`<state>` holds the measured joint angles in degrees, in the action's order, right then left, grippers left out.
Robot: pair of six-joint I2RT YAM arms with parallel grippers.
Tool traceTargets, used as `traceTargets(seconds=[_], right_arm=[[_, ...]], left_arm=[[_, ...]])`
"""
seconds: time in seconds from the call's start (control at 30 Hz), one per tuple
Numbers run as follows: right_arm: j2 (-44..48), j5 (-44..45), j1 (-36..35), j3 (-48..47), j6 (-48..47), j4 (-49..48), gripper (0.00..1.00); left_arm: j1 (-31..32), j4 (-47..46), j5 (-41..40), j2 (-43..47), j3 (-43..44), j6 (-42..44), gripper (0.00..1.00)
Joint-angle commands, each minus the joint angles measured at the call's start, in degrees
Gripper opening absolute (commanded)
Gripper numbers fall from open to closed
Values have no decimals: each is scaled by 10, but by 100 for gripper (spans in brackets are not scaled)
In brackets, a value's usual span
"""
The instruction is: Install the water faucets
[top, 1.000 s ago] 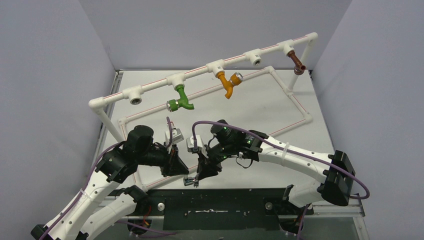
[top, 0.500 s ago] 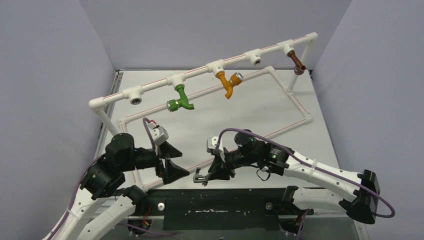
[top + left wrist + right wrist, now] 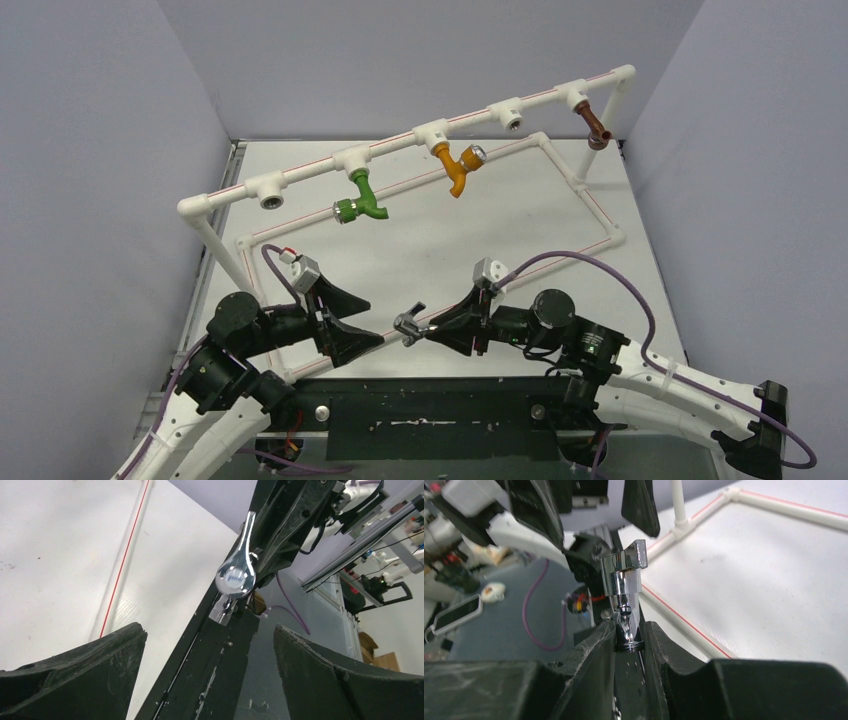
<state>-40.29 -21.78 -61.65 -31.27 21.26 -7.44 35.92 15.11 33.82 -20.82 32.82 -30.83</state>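
Note:
My right gripper (image 3: 428, 330) is shut on a shiny chrome faucet (image 3: 408, 324) and holds it above the table's front edge, pointing left. In the right wrist view the chrome faucet (image 3: 626, 597) sits upright between my fingers (image 3: 594, 650). My left gripper (image 3: 372, 320) is open and empty, just left of the faucet and facing it. The left wrist view shows the chrome faucet (image 3: 236, 575) ahead, apart from its two wide-spread fingers (image 3: 75, 670). The white pipe rail (image 3: 400, 145) at the back carries a green tap (image 3: 362, 200), an orange tap (image 3: 458, 168) and a brown tap (image 3: 597, 128).
Two open sockets show on the rail, one at the left (image 3: 270, 200) and one between the orange and brown taps (image 3: 513, 121). A white pipe frame with red lines (image 3: 590, 205) lies on the table. A black bar (image 3: 430, 405) runs along the near edge.
My right gripper has swung right and turned level with the chrome faucet in it, lifting it. My left arm has drawn back left and down, and its open gripper now faces the faucet.

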Motion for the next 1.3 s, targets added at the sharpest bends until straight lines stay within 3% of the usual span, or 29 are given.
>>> traceTargets(seconds=[0.0,0.33,0.8,1.0,1.2,1.27], right_arm=[[25,63,-6,28,102,-217,0],[-47,131,-45,51,170,-408,0],[-172,245,-114,31,198,-563,0],[-192,273,-125,26,199,-582,0],[-197,287,-133,27,200,-593,0],[-201,289,-134,27,201,-595,0]], left_arm=[[0,-133,4,17,-26,-76,97],[0,-292,-9,52,-97,-198,97],[0,-334,-32,49,-94,-239,92],[0,-330,-46,59,-93,-240,82],[0,-331,-47,60,-93,-245,56],[0,-331,-47,60,-93,-245,52]])
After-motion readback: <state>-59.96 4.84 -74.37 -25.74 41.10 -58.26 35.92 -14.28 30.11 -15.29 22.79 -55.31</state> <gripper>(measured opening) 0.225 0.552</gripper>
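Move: The right hand already pinches the silver faucet by one end, its middle about 3 cm to that hand's left; the open left gripper waits some 10 cm to the right hand's left, about level. From the left hand the silver faucet lies roughly 7 cm to the right; the green faucet is about 20 cm ahead and 8 cm higher, and the empty left socket some 17 cm ahead, 14 cm left and 10 cm up. Keeping its pinch on the silver faucet, the right hand lifts it about 7 cm, mostly early on, and swings it some 5 cm left towards the left gripper, its fingers tipping upward by about 30 degrees so that the threaded end comes in between the left fingertips. The left hand rises about 6 cm with it, also tipping its fingers up, then nearly stops and closes them from wide open to about half around the threaded end, where a gap still seems to show and no firm grip can be seen. ##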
